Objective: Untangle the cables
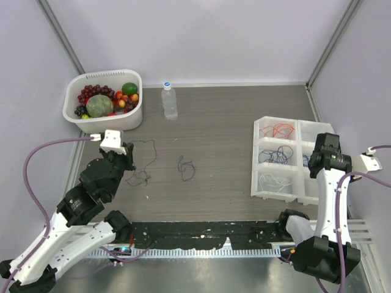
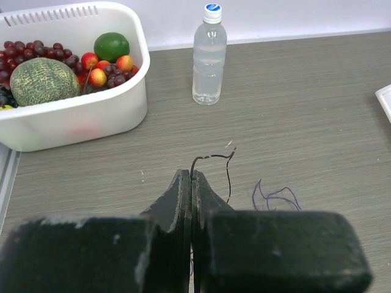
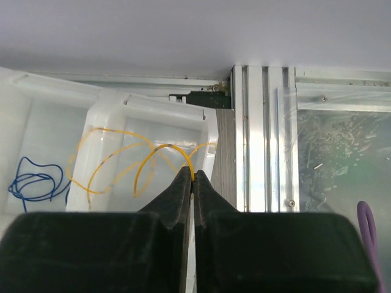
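Observation:
A thin black cable point(image 1: 146, 174) lies looped on the wood table, and my left gripper point(image 2: 192, 176) is shut on one end of it. In the left wrist view the black cable point(image 2: 227, 183) curls up and away from the tips. Just to the right a purple cable point(image 2: 254, 196) lies loose on the table, clear of the black one. My right gripper point(image 3: 193, 176) is shut on a yellow cable point(image 3: 165, 146) that loops into a compartment of the white divided tray point(image 3: 211, 131). A blue cable point(image 3: 33, 183) rests in the neighbouring compartment.
The divided tray point(image 1: 255, 160) at the right holds orange-red point(image 1: 278, 129), blue-purple point(image 1: 275, 155) and white point(image 1: 272, 181) wires in separate cells. A white basket of fruit point(image 1: 131, 116) stands at the back left, with a water bottle point(image 1: 169, 101) beside it.

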`<act>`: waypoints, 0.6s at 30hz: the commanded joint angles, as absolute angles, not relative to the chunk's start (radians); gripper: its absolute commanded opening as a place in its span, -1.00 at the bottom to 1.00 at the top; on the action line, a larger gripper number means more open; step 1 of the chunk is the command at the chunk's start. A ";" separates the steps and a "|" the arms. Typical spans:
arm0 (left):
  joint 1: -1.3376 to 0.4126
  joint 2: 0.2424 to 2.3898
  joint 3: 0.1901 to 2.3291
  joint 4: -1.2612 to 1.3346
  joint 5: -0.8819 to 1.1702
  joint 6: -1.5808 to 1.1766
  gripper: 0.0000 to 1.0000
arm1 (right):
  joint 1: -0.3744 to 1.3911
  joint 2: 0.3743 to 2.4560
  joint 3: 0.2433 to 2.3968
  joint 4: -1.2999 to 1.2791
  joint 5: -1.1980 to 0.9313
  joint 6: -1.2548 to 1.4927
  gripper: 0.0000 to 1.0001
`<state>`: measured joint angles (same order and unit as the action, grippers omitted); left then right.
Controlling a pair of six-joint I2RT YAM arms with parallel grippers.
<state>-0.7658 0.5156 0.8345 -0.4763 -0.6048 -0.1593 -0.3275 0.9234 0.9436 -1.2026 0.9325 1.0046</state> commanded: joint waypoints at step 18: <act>-0.769 0.531 0.856 -0.428 -0.614 -0.195 -1.00 | -0.327 0.900 1.000 -0.930 0.431 0.557 0.31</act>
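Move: The near right compartment of the white box, where the yellow cable pinched in the right fingers is being put, has its middle about 4 cm ahead of the right hand, 2 cm to its right and 9 cm below. The compartment with the blue cable lies about 10 cm farther out than it; the white cable's compartment is level with it, some 17 cm to its left. From the left hand the near right compartment is about 70 cm right, 7 cm back and 20 cm lower. The yellow cable is let go over the near right compartment: the right hand sinks about 2.5 cm as its fingers open from nearly shut to about two-thirds wide. With the fingers clear, the hand heads some 4 cm forward over the box and rises again, ending a little above its starting height and turned roughly 15 degrees, mostly counter-clockwise. ##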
